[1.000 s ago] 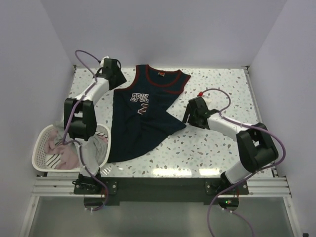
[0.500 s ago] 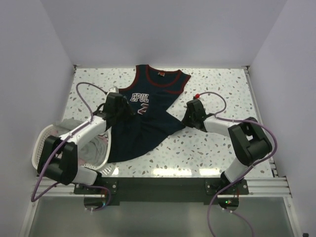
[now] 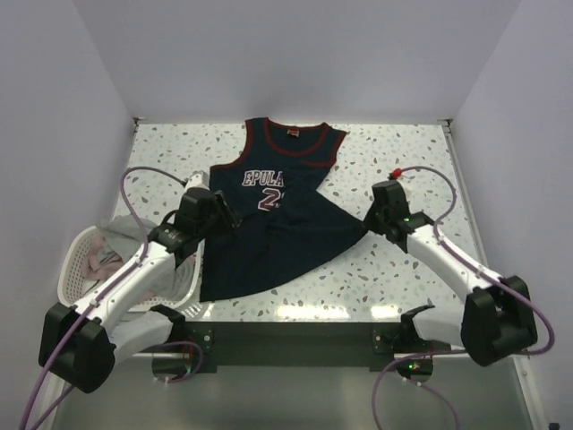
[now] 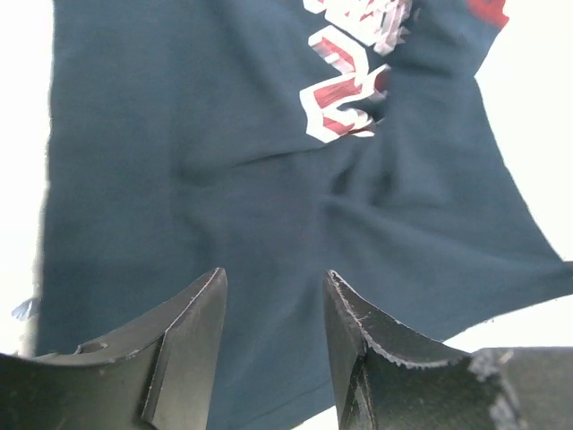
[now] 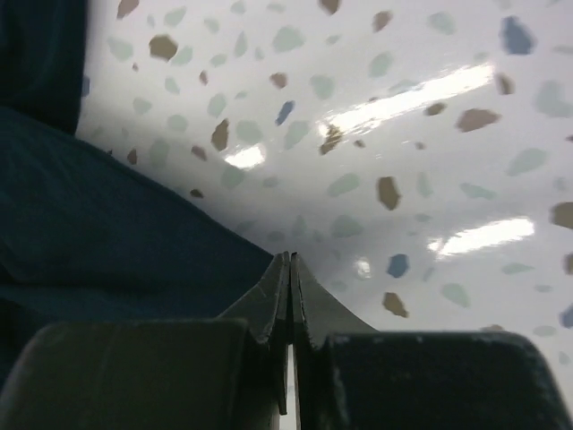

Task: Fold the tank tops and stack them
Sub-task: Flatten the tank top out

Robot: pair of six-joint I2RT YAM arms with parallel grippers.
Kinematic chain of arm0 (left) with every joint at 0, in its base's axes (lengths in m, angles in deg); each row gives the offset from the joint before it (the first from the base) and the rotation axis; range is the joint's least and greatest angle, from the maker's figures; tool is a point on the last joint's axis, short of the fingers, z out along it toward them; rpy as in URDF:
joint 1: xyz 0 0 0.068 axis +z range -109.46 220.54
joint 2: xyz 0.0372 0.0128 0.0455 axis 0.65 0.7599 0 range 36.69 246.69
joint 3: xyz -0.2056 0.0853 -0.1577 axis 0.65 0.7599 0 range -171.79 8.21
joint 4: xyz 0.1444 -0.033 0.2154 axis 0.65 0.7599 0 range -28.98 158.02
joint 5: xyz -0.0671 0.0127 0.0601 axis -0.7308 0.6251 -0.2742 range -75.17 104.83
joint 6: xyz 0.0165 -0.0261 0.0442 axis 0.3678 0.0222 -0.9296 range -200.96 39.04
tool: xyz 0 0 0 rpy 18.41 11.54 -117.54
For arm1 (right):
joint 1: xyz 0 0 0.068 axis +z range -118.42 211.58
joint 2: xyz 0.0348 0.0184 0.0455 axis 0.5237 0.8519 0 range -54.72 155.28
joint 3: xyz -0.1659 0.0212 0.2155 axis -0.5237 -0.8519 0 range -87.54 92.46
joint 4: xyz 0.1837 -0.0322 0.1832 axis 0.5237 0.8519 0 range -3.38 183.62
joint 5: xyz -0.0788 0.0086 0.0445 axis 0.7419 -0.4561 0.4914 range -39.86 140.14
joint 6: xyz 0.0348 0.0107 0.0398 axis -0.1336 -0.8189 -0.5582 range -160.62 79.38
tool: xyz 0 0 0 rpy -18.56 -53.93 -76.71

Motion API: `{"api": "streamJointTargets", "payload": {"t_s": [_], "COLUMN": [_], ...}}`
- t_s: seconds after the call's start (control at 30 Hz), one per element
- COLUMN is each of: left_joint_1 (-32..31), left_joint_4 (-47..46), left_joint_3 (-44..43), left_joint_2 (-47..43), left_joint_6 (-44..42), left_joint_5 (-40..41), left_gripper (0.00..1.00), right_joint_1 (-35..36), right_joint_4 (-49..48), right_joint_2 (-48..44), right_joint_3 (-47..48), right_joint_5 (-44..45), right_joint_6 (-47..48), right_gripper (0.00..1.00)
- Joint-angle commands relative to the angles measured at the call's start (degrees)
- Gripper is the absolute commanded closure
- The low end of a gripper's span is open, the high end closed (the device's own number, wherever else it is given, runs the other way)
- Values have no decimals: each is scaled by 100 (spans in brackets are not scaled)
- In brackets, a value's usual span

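A navy tank top with dark red trim and white lettering lies spread on the table, neck toward the far wall. My left gripper hovers over its left side. In the left wrist view the gripper is open, with only navy cloth below it. My right gripper is at the tank top's right hem corner. In the right wrist view it is shut, with the navy cloth's edge running into the fingertips. Pale pinkish tank tops lie in the basket.
A white slotted basket stands at the near left edge, partly under my left arm, with a greyish cloth over its far rim. The speckled table is bounded by white walls on the left, back and right.
My left arm swung from the far left corner to above the jersey's left side. My right gripper shut at the right hem corner and moved right, drawing the cloth out flatter.
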Motion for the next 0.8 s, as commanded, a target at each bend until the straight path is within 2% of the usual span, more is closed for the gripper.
{"api": "streamJointTargets", "payload": {"t_s": [0.0, 0.17, 0.23, 0.33, 0.37, 0.47, 0.63, 0.77], "left_joint_1": [-56, -328, -442, -688, -767, -1075, -1461, -1892], "left_joint_4": [298, 500, 631, 1069, 1246, 2142, 3442, 3805], "left_joint_3": [223, 399, 443, 548, 548, 444, 311, 530], "left_joint_2": [-195, -247, -256, -274, -309, -388, -64, 60], "left_joint_6": [164, 261, 313, 445, 637, 1313, 2543, 3222], "left_joint_5": [-69, 35, 27, 149, 245, 964, 1213, 1318], "left_gripper": [49, 48, 48, 48, 48, 48, 46, 48], "right_joint_1": [-454, -1254, -1632, -1809, -1809, -1800, -1783, -1756], "right_joint_4": [915, 1391, 1487, 1401, 1287, 917, 513, 231], "right_joint_2": [-783, -1445, -1402, -1218, -1139, -928, -655, -462], "right_joint_3": [-24, 90, 239, 459, 451, 319, 64, -103], "right_joint_5": [455, 446, 342, 35, -506, -1089, -1382, -1478], "right_joint_6": [278, 480, 647, 815, 893, 947, 999, 1000], "right_gripper": [100, 100, 100, 100, 100, 100, 100, 98]}}
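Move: The tank top's left hem corner lies about 18 cm back and 8 cm left of the left gripper, some 12 cm below it. The white number 2 is about 8 cm ahead and 10 cm right of that gripper, also 12 cm down; the basket's middle is about 25 cm left, 10 cm back and 8 cm down. The right gripper still pinches the right hem corner, which is at its fingertips, some 7 cm above the table. Bring the left gripper back about 13 cm and down 9 towards the left hem corner, fingers kept half open and tipped some 30 degrees steeper. Meanwhile pull the right hand about 11 cm to the right, rising a little, then ease it back left and down about 4 cm, fingers shut throughout; its pinch on the right hem corner ends. ##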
